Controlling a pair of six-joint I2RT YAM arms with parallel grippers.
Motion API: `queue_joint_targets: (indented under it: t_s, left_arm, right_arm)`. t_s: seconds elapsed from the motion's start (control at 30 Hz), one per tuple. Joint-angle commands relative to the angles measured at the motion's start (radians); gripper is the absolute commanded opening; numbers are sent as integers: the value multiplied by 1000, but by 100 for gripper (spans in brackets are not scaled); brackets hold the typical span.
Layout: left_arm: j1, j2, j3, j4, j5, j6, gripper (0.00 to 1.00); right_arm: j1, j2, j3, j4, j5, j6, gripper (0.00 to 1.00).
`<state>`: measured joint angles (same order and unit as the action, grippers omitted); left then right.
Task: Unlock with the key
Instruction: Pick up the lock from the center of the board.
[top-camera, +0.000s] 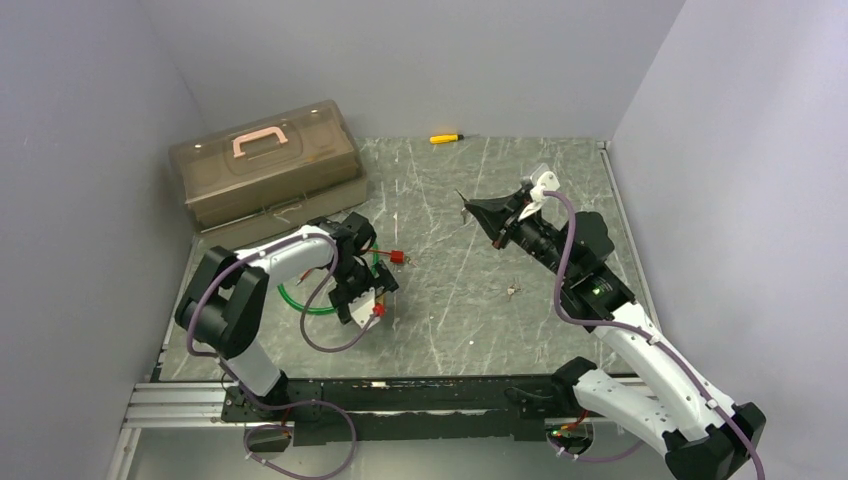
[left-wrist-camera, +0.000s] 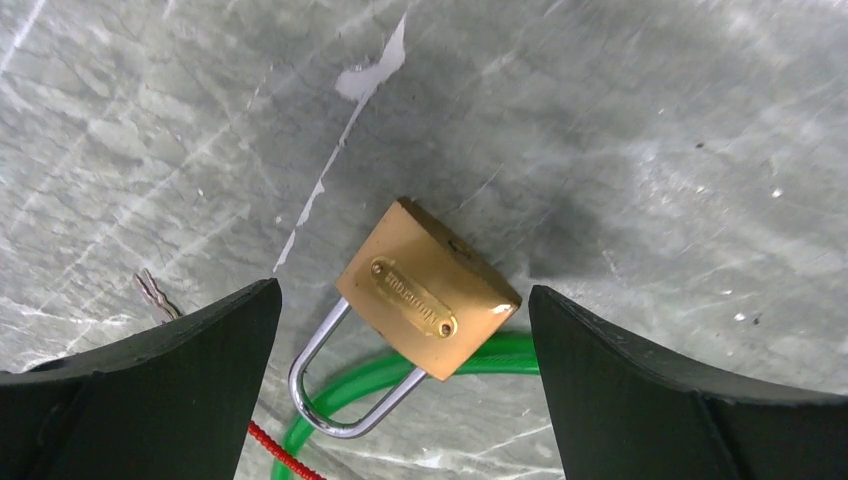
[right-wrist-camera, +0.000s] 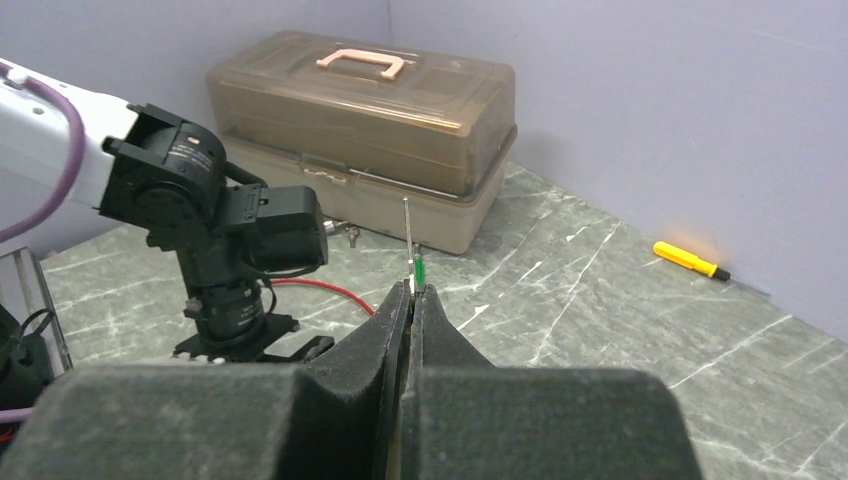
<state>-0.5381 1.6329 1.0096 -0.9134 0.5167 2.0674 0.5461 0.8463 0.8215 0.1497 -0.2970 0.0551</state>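
A brass padlock lies flat on the marble table with its steel shackle lying across a green cable. My left gripper hangs open just above it, one finger on each side of the body and neither touching. In the top view the left gripper hides the padlock. My right gripper is shut on the key, held above the table's middle; the thin blade sticks up past the fingertips. From above, the right gripper sits well to the right of the left one.
A brown toolbox with a pink handle stands at the back left. A yellow screwdriver lies by the back wall. A small metal key piece rests mid-table. A red cord and the green cable loop lie under the left arm.
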Motion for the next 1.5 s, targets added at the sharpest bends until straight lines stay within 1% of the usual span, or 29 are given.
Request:
queue_joint_targets:
  t_s: [0.0,0.17,0.3,0.53,0.83,0.93,1.1,1.17,1.27,1.47]
  left_arm:
    - [0,35,59,-12,-44,484,99]
    - [6,55,65,-46,-117,585,99]
    - [10,74,61,-27,-145,663,99]
    - [4,89,34,100,-54,726,99]
    - [-51,143,95,115,-20,724,99]
    - [-88,152,103,124,11,684,99]
    - [-149,169,134,133,54,542,99]
    - [-163,174,164,106,50,479,99]
    - [-166,184,211,14,10,429,99]
    - [-163,229,267,-128,-141,348,99]
  right_arm:
    - [-8,-33,15,5,3,-6,0]
    - [-12,-40,23,-7,2,-18,0]
    - [-15,-48,25,-6,0,-20,0]
    - [-18,-61,15,0,1,-16,0]
    - [-20,-81,12,-4,5,-23,0]
    - [-22,-95,13,-14,14,-29,0]
    - [-23,-108,15,-30,18,-35,0]
    - [-23,-111,15,-32,16,-37,0]
    - [-23,-113,15,-34,17,-40,0]
    - [-25,-115,16,-34,16,-43,0]
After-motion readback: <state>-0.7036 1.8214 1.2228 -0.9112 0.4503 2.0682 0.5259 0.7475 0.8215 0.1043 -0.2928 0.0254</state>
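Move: The lock lies almost straight beneath the open left fingers, about 1 cm back, 1 cm to the right and some 2 cm below the hand point, its shackle pointing roughly forward. The nearest stretch of green hose runs about 3 cm forward of the lock and level with it sideways; the red cable lock's body sits some 8 cm forward of it and 5 cm to its right. From the right hand, the lock is about 17 cm left, 5 cm back and 34 cm down. Fingers kept wide open, the left hand first dips about 1.5 cm and edges forward and slightly left, then sweeps right by some 9 cm close over the table, its left-side finger pushing the lock along, while the hand turns roughly 10 degrees clockwise and rises about 1 cm, before easing back left a little. The right hand, still pinching the key, draws about 3 cm away, up, right and back. ##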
